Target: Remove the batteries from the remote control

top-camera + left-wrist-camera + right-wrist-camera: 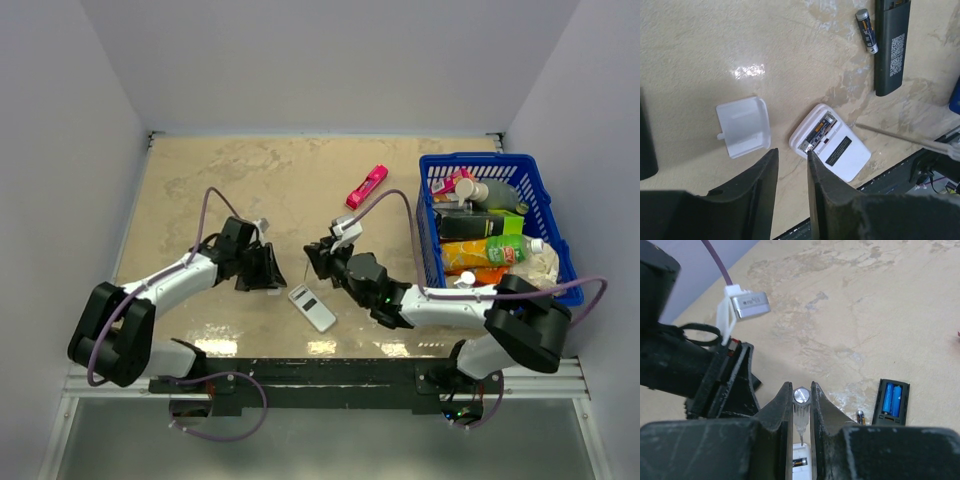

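Note:
A white remote control [845, 152] [312, 307] lies face down with its compartment open and one of the batteries [820, 131] still inside. Its white cover [743, 126] lies apart to the left. My left gripper [791, 152] [272, 270] hovers open and empty just left of the remote's far end. A loose battery [866, 31] [860, 416] lies beside a black remote [892, 45] [892, 400], which holds two blue batteries [892, 399]. My right gripper [801, 387] [315, 258] is shut on a clear-handled screwdriver [801, 396], its tip pointing down at the white remote [801, 460].
A blue basket [545, 190] full of bottles and packets stands at the right. A pink packet [367, 186] lies on the table behind the arms. The screwdriver's shaft [905, 140] crosses the table to the right of the white remote. Walls close the table's left, back and right.

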Robot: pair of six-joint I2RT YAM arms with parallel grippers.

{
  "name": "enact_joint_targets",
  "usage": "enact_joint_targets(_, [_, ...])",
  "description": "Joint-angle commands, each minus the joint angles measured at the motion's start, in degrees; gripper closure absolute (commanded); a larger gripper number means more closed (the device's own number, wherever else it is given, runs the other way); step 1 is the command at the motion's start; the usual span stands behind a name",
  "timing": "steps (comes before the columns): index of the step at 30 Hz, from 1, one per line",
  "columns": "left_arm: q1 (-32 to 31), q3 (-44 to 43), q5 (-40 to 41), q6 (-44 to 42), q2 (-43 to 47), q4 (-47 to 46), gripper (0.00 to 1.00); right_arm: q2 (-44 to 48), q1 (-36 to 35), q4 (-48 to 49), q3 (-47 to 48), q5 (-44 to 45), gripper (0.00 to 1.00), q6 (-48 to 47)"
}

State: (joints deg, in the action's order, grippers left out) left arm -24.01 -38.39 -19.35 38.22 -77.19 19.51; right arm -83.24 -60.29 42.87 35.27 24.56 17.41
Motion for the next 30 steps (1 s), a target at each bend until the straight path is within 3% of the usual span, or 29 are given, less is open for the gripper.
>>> enact_joint_targets(1, [0.2, -2.6, -2.5, -3.3, -3.5, -4.6, 0.66, 6.5, 0.4, -5.3, 0.6, 0.8, 1.00, 7.7])
enact_joint_targets(9, [-4.8, -8.3, 4.9, -8.9, -10.1, -0.5, 0.66, 17.8, 0.4, -26.2, 1.6, 2.2, 1.00, 16.2])
enact_joint_targets(19, [-7.4, -10.7, 10.9, -10.2, -14.0, 0.9, 0.67, 30.3, 0.4, -28.2, -4.3, 4.9, 1.00, 15.4])
enact_joint_targets(30, [-11.1, -6.8, 9.7, -5.5, -11.6, 1.0, 0.67, 37.6, 0.3, -29.0, -9.7, 5.2, 1.00, 15.1])
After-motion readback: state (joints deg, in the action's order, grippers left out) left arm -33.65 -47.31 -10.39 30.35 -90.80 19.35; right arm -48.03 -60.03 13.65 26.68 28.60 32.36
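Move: The battery in the white remote lies about 5 cm right of the left hand, level with it and 4 cm below. The loose white lid is 2 cm left, the loose battery 10 cm right and 7 cm ahead, the black remote 3 cm beyond that to the right, all some 5 cm down. From the right hand, which holds the screwdriver, the white remote's battery is roughly 2 cm back, 3 cm left and 16 cm below. Left hand sinks rightward about 4 cm towards the battery; right hand draws its screwdriver 10 cm right, back. ##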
